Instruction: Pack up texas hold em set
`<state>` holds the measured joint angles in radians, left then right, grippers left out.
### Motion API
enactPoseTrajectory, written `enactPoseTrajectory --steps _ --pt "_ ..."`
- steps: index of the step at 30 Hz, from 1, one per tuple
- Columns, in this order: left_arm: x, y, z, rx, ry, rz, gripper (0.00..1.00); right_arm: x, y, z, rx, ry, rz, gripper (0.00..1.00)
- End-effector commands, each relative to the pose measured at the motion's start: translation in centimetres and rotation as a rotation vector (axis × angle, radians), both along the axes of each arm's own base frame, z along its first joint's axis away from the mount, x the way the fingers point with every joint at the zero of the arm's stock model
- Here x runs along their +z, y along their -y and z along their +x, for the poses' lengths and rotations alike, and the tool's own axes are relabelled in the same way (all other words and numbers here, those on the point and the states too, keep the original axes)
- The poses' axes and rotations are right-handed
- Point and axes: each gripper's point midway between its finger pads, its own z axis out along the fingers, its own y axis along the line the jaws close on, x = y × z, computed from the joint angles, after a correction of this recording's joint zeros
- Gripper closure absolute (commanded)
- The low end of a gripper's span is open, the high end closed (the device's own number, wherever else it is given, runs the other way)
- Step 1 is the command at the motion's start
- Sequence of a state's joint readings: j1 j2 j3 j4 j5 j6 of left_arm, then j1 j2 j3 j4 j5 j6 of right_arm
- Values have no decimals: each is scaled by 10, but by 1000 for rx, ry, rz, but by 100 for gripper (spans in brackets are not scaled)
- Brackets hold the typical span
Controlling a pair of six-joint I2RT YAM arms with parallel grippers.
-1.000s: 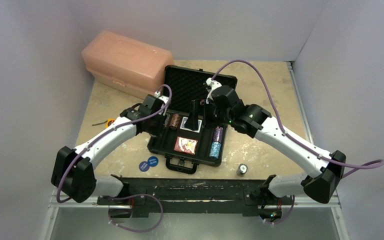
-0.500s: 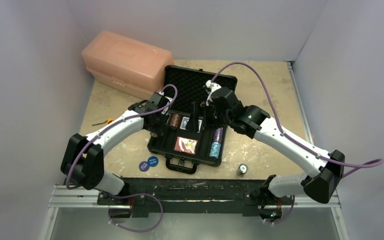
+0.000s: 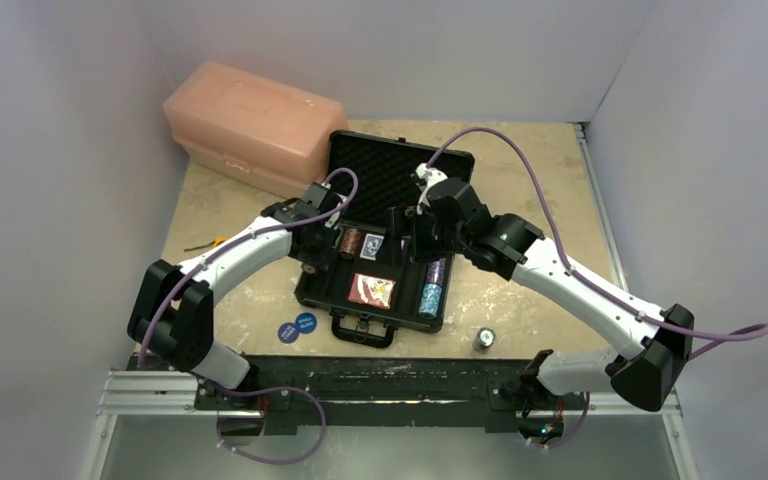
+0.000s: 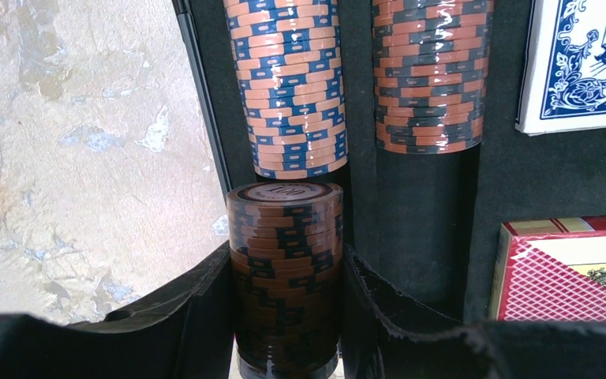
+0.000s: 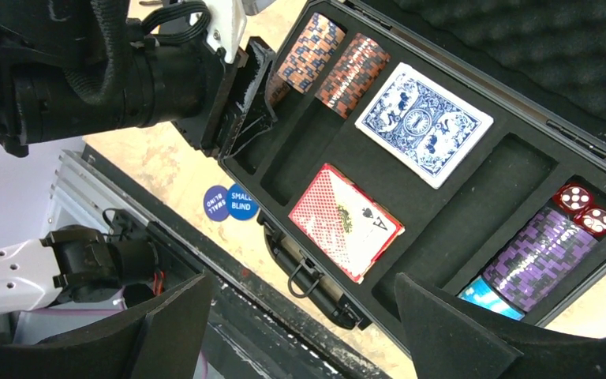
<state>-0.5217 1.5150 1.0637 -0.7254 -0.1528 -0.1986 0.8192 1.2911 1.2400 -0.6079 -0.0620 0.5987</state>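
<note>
The black briefcase (image 3: 332, 292) lies open at the table's middle, its lid tipped back. My left gripper (image 4: 284, 257) is shut on a stack of brown chips (image 4: 284, 237), held over the leftmost slot just short of an orange-blue chip stack (image 4: 288, 87) lying there. A second chip stack (image 4: 430, 75), the blue deck (image 5: 422, 122) and the red deck (image 5: 346, 221) sit in their slots. Purple chips, light-blue chips and red dice (image 5: 584, 209) fill the rightmost slot. My right gripper (image 5: 308, 332) is open and empty above the case. Two blue discs (image 3: 296, 327) lie on the table.
A pink plastic box (image 3: 255, 125) stands at the back left. A yellow tape measure (image 3: 218, 243) lies left of the case. A small chip stack (image 3: 483, 340) stands on the table at the front right. The case handle (image 5: 308, 276) faces the arm bases.
My left gripper has come down a little over the case's left slot with the brown chips. My right gripper has drawn a little to the right.
</note>
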Motion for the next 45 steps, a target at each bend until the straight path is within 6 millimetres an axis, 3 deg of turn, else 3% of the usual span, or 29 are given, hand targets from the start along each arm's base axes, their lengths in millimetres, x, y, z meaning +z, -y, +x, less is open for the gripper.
enactPoseTrajectory --steps 1,10,22,31,35,40,45 --pt "16 4 18 11 52 -15 100 15 7 4 -5 61 21 10" --pt "11 0 13 27 22 9 100 15 17 3 -19 67 17 9" --pt "4 5 18 18 -4 1 91 11 16 3 -15 58 27 9" --pt "7 4 19 38 6 -7 61 9 17 2 -13 55 28 9" --pt "12 4 19 39 25 -21 43 9 18 1 -17 56 28 9" --pt "17 2 17 34 38 -23 32 10 20 0 -25 54 29 9" --pt "28 0 13 30 69 -38 30 14 23 -2 -34 55 32 9"
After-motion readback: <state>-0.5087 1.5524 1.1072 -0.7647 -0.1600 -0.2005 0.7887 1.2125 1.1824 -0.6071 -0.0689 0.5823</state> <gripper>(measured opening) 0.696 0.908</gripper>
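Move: The left hand still grips the brown chip stack, its far end tipped up, with the empty near end of the case's leftmost slot right beneath, about 2 cm down. The orange-and-blue stack lies some 7 cm ahead and 2 cm right of the hand; the second slot's rust-brown stack is about 6 cm ahead and 7 cm right, the red card deck 3 cm back and 11 cm right. From the right hand, that near slot end is roughly 17 cm left, 3 cm ahead and 18 cm below. The left hand lowers the gripped brown stack about 1 cm into the near end of the leftmost slot, just behind the orange-and-blue stack, its wrist tilting barely 5 degrees, and holds it there briefly before the fingers open from under half to roughly two-thirds, let go, and rise about 1 cm straight up. The empty right hand, fingers staying wide open above the case, shifts some 2 cm to the right. ##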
